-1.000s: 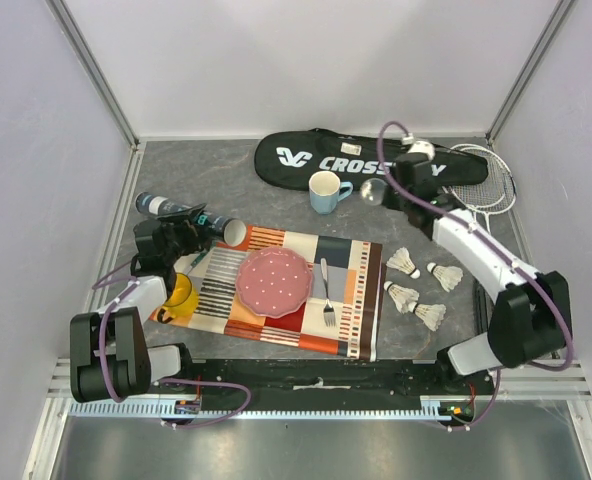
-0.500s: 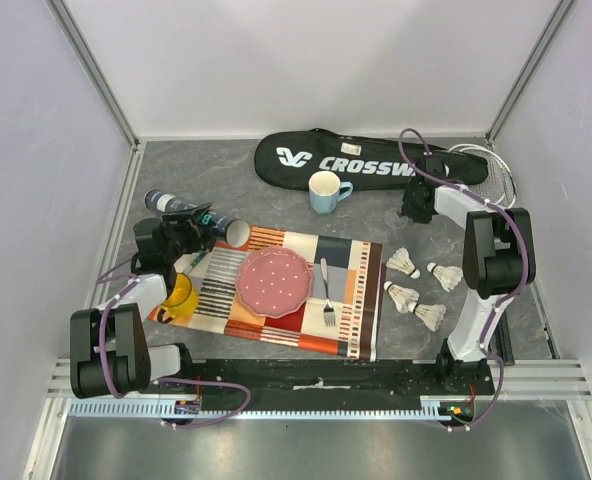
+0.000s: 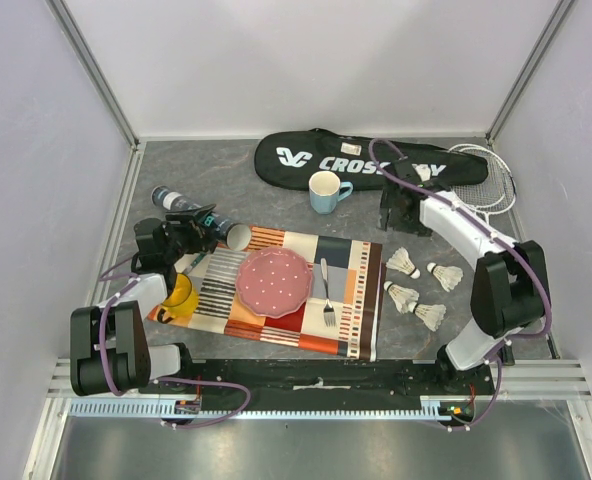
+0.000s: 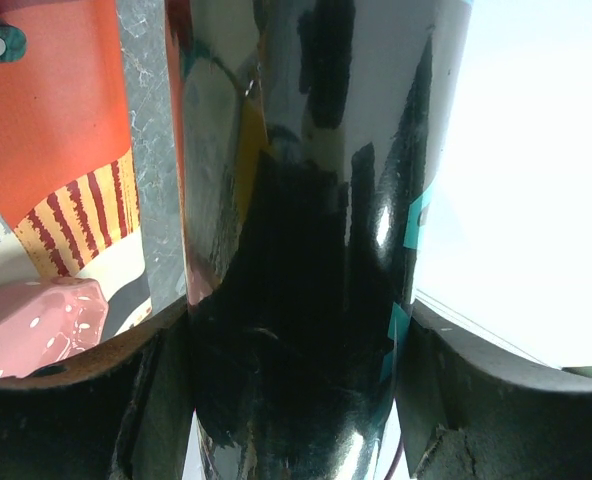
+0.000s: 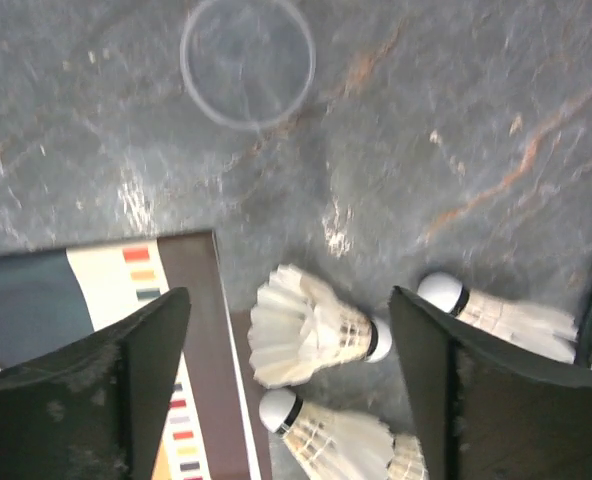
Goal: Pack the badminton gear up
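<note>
My left gripper (image 3: 188,235) (image 4: 294,320) is shut on the long dark tube (image 3: 169,201) (image 4: 306,200), which lies slanted at the placemat's far left corner. My right gripper (image 3: 394,212) (image 5: 288,300) hangs open above the table just in front of the black CROSSWAY bag (image 3: 306,160). Nothing is between its fingers. Several white shuttlecocks (image 3: 404,262) lie right of the placemat; in the right wrist view one (image 5: 311,335) sits below the open jaws, with two others (image 5: 496,310) (image 5: 331,435) beside it. A clear round cap (image 5: 246,62) lies on the table. The rackets (image 3: 481,180) rest at the bag's right end.
A striped placemat (image 3: 356,270) carries a pink plate (image 3: 273,278) and a fork (image 3: 326,290). A light blue cup (image 3: 325,191) stands in front of the bag. A yellow mug (image 3: 181,293) sits under the left arm. Walls close the table on three sides.
My right gripper has opened and let go of the clear cap, which now lies on the table. It swung from the bag toward the shuttlecocks. The left gripper stays on the tube.
</note>
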Controlling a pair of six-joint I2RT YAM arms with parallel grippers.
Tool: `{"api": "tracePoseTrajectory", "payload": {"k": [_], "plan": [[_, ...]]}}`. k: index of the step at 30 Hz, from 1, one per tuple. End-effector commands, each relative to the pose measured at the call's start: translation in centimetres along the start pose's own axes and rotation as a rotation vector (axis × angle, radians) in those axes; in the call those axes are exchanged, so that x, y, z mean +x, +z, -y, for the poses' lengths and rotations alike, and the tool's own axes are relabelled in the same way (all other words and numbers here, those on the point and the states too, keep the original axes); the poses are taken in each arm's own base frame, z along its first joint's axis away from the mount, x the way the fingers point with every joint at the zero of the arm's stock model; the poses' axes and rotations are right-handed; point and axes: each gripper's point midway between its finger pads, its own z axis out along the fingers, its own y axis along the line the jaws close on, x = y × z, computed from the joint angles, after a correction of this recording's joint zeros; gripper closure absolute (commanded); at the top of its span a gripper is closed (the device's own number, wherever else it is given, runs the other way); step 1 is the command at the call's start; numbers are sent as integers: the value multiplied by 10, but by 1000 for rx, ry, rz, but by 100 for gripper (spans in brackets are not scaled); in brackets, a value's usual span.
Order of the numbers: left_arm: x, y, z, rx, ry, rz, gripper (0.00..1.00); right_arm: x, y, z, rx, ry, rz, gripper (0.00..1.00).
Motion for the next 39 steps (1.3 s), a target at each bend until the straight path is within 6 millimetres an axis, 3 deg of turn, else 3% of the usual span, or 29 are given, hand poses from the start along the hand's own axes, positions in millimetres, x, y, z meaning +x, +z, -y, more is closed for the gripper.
{"api": "tracePoseTrajectory", "payload": {"k": [1,4,11,18,27,30,33,35,39], "plan": [[12,-3,6,37,49,-67,98,37,-8,26,174,-2,-67,18],[14,-5,4,33,57,-76,98,38,-11,26,232,-13,-47,24],[15,-7,3,35,70,-73,98,64,-11,17,284,-63,-64,33],[13,-7,0,27,67,-69,98,70,-1,17,314,-39,-71,38],[12,-8,-1,23,70,-58,98,77,3,21,323,-30,-76,59],[12,-9,-1,21,70,-54,98,74,-2,23,321,-18,-51,71],[12,-10,-1,21,70,-50,98,67,-10,26,315,-8,-23,97],[14,-10,3,28,70,-55,98,59,-22,26,280,-1,10,100],[15,-11,5,22,56,-59,98,34,-57,2,79,-70,103,100]]}}
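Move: The right hand, empty and open, has the nearest shuttlecock about 7 cm back, 1 cm left and 6 cm below. From that shuttlecock, a second lies some 10 cm to the right and 3 cm nearer the base, and a third about 9 cm straight back. The clear lid is about 7 cm ahead of the hand, 8 cm down. The left hand still holds the tube; the nearest shuttlecock is roughly 50 cm to its right, 6 cm back, 11 cm below. Back about 7 cm and down some 4 to 5, the right hand comes onto the nearest shuttlecock, fast at first and then settling, its fingertips swinging to the right as the wrist tilts 15 to 20 degrees. The fingers narrow on the way, shut to pinch the feather skirt near the low point, then rise about 3 cm. ##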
